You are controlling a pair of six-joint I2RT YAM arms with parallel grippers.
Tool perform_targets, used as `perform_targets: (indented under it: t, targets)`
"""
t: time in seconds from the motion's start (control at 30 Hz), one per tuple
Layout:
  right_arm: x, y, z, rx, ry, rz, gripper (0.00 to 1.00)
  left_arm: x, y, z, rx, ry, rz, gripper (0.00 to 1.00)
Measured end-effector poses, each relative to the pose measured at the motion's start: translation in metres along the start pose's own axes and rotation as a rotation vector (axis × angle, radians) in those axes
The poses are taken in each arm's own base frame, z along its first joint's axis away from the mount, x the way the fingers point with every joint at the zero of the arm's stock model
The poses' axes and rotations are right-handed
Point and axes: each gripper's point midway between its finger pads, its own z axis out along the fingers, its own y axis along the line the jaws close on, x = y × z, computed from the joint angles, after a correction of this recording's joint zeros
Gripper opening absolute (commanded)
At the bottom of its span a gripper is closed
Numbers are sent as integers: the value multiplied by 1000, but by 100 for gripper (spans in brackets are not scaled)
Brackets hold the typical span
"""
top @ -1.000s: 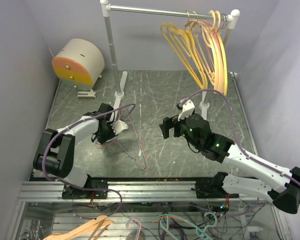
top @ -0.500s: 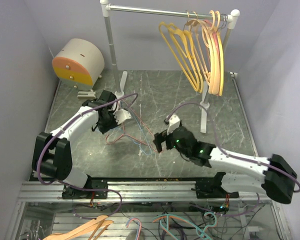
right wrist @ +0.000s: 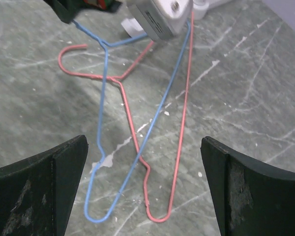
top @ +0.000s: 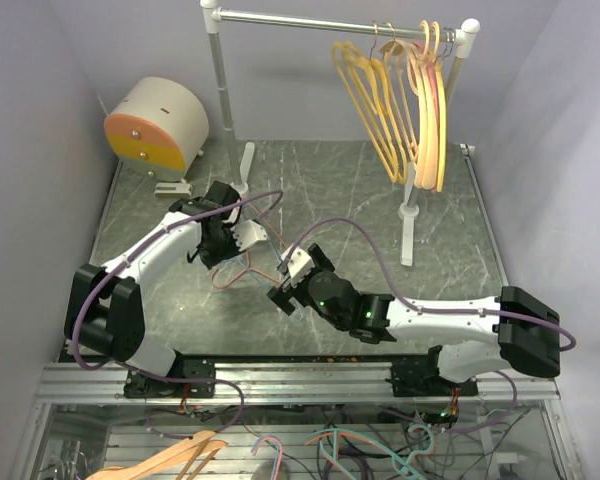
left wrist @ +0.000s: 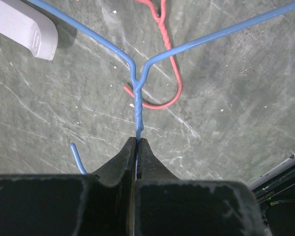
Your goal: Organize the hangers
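Observation:
My left gripper [left wrist: 137, 142] is shut on the twisted neck of a thin blue wire hanger [left wrist: 137, 105], whose arms spread away from the jaws. A red wire hanger [left wrist: 169, 73] lies on the table under it, hook by the blue neck. In the top view the left gripper [top: 236, 250] sits at centre left. My right gripper [top: 281, 287] is just right of it, open. The right wrist view shows that gripper [right wrist: 143, 150] wide open above the blue hanger [right wrist: 101, 118] and the red hanger [right wrist: 178, 147], touching neither. Several thick yellow, orange and peach hangers [top: 410, 110] hang at the rail's right end.
The white-and-metal clothes rail [top: 310, 19] spans the back, its left post foot [top: 242, 170] just behind my left gripper and its right post [top: 410, 215] at the right. A cream-and-orange drum-shaped box [top: 156, 122] sits at back left. More hangers [top: 170, 458] lie below the table's near edge.
My right arm has swung left and down across the table to the wire hangers. My left gripper has carried the blue hanger slightly back and right. The hung hangers' lower ends have swung slightly left.

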Motion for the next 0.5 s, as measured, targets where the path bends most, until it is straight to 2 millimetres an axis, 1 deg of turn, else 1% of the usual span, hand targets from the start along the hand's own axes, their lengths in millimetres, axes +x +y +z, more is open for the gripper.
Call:
perform_targets:
  t: [0.07,0.17,0.23,0.37,0.43,0.5]
  targets:
    - [-11,4,0,-11,-21,5,100,-1,0,0,0,0,4,7]
    - [-10,13,3,-32,-10,-3,100,-2,-1,1,3,1,9,7]
    - [-2,21,9,-50,23,-16,100,-3,-2,1,4,3,13,7]
    - [24,38,19,-70,101,-54,100,-8,-1,-1,0,-3,22,7]
    - [36,43,22,-72,133,-75,100,-11,1,-4,-6,-11,26,7]
    - [44,45,24,-74,150,-88,100,-14,3,-7,-12,-17,29,7]
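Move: The blue hanger's near end, its neck still pinched by the left hand, lies about 8 cm back, 3 cm right and 12 cm below the right hand; from the left hand it is roughly 15 cm back, 17 cm right and 7 cm lower. From the right hand, the red hanger's near end is some 6 cm back, 8 cm right and 13 cm down; its neck is 2 cm ahead, 7 cm left and 14 cm down. Wide open, the right hand sinks about 6 cm, edging left and back, towards the blue hanger's near end. ##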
